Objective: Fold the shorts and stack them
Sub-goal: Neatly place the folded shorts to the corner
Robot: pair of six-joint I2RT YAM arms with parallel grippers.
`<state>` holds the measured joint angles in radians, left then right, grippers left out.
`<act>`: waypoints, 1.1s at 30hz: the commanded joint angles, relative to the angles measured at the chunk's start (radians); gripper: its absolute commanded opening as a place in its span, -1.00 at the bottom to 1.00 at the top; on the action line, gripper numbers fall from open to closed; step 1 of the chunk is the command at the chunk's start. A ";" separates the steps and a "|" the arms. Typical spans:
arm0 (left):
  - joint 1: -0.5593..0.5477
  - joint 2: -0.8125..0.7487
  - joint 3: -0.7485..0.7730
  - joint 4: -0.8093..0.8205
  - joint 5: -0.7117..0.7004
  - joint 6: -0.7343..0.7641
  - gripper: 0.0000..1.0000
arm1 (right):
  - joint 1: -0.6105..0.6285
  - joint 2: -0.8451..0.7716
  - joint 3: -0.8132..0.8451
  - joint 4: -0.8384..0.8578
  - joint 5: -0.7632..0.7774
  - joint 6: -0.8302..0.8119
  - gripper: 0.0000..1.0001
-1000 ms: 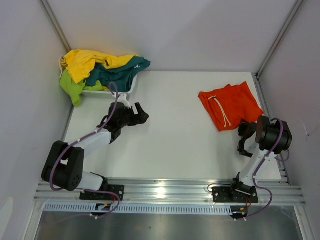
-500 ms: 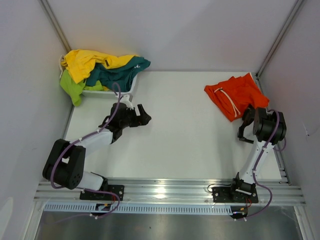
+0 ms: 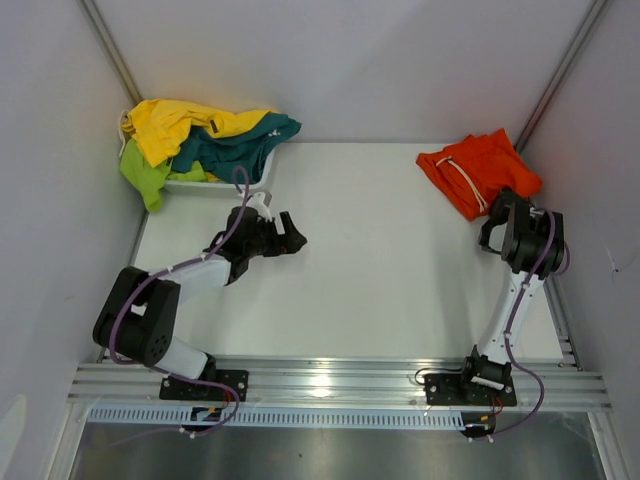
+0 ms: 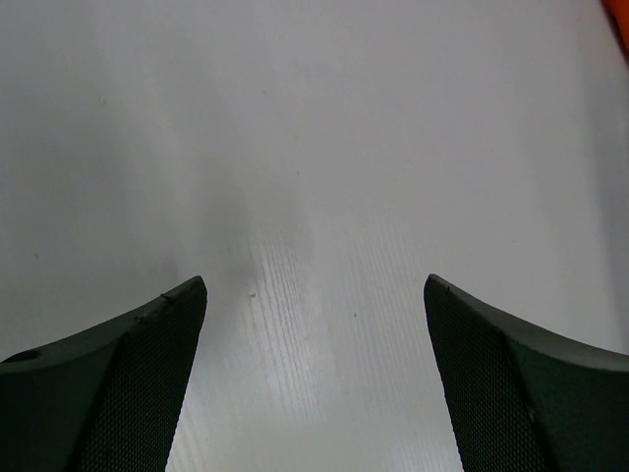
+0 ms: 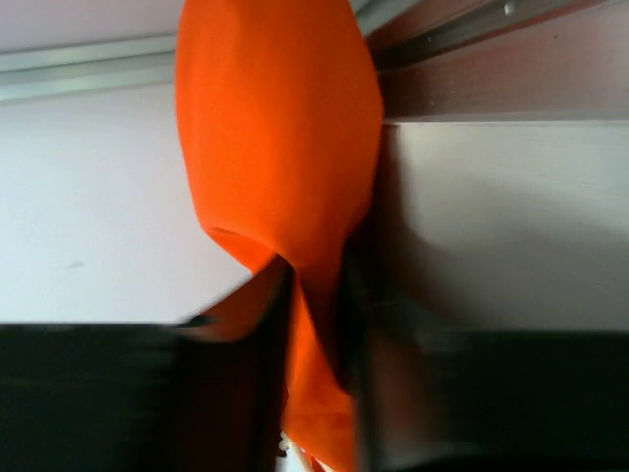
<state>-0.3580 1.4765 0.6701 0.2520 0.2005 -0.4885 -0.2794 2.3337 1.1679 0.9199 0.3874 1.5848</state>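
Note:
The orange shorts (image 3: 478, 172) with a white drawstring lie bunched in the table's far right corner, against the wall. My right gripper (image 3: 498, 212) is at their near edge. In the right wrist view the orange shorts (image 5: 280, 147) hang as a fold of cloth running down between the blurred, narrowly spaced fingers of my right gripper (image 5: 314, 324). My left gripper (image 3: 292, 232) hovers open over bare table at left centre. In the left wrist view my left gripper (image 4: 314, 285) holds nothing. Yellow shorts (image 3: 175, 125), teal shorts (image 3: 240, 140) and lime-green shorts (image 3: 143, 172) are heaped at the far left.
A white basket (image 3: 215, 186) under the heap stands in the far left corner, just beyond my left gripper. Grey walls close in both sides, and a metal rail (image 5: 452, 39) runs along the right wall beside the orange cloth.
My right gripper has dragged the orange shorts away and to the right, from mid-right of the table into the far right corner, where they have bunched up. My left gripper has crept slightly right.

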 commanded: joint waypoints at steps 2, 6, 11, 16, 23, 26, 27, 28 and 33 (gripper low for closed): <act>-0.016 0.013 0.037 0.046 0.023 0.002 0.86 | 0.009 -0.088 -0.025 -0.147 -0.016 -0.066 0.05; -0.035 -0.010 0.034 0.033 0.011 0.007 0.86 | 0.005 -0.255 -0.066 -0.441 -0.048 -0.163 0.58; -0.038 -0.047 0.031 0.018 0.005 0.011 0.86 | 0.005 -0.457 -0.158 -0.627 -0.102 -0.239 0.86; -0.041 -0.087 0.025 0.000 0.002 0.013 0.86 | 0.022 -0.511 -0.058 -0.844 -0.171 -0.514 0.87; -0.041 -0.107 0.013 0.004 0.002 0.010 0.87 | 0.095 -0.214 0.534 -1.229 -0.435 -1.109 0.76; -0.042 -0.097 0.019 0.004 0.013 0.007 0.87 | 0.180 -0.143 0.657 -1.256 -0.372 -1.316 0.93; -0.042 -0.097 0.020 0.001 0.014 0.007 0.87 | 0.199 -0.123 0.689 -1.268 -0.343 -1.351 0.95; -0.042 -0.097 0.020 -0.002 0.014 0.008 0.88 | 0.230 -0.078 0.723 -1.279 -0.346 -1.393 0.94; -0.042 -0.105 0.019 -0.007 0.010 0.014 0.88 | 0.276 0.024 0.898 -1.336 -0.343 -1.566 0.87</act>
<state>-0.3908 1.3937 0.6701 0.2363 0.2058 -0.4885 -0.0090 2.3043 1.9820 -0.3180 0.0349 0.2279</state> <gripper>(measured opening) 0.939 0.941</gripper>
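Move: My right hand is at the near right edge of the folded shorts. Their drawstring corner, where I go next, lies about 11 cm ahead and 21 cm to the left, a few centimetres lower. The shorts' middle is some 6 cm ahead and 8 cm left, the far wall roughly 15 cm straight ahead, the side rail about 7 cm right and level with the hand. From my left hand that corner is some 25 cm ahead, 33 cm right and 8 cm lower. I open my right fingers wide to let go of the edge, backing off about 7 cm while rising. Then I swing left and forward over the near side of the shorts, ending some 19 cm left of where I began, close to the drawstring corner, still above it; the wrist turns counter-clockwise and rolls until the open fingers point forward and down. My left hand, open and empty, rises about 3 cm. ##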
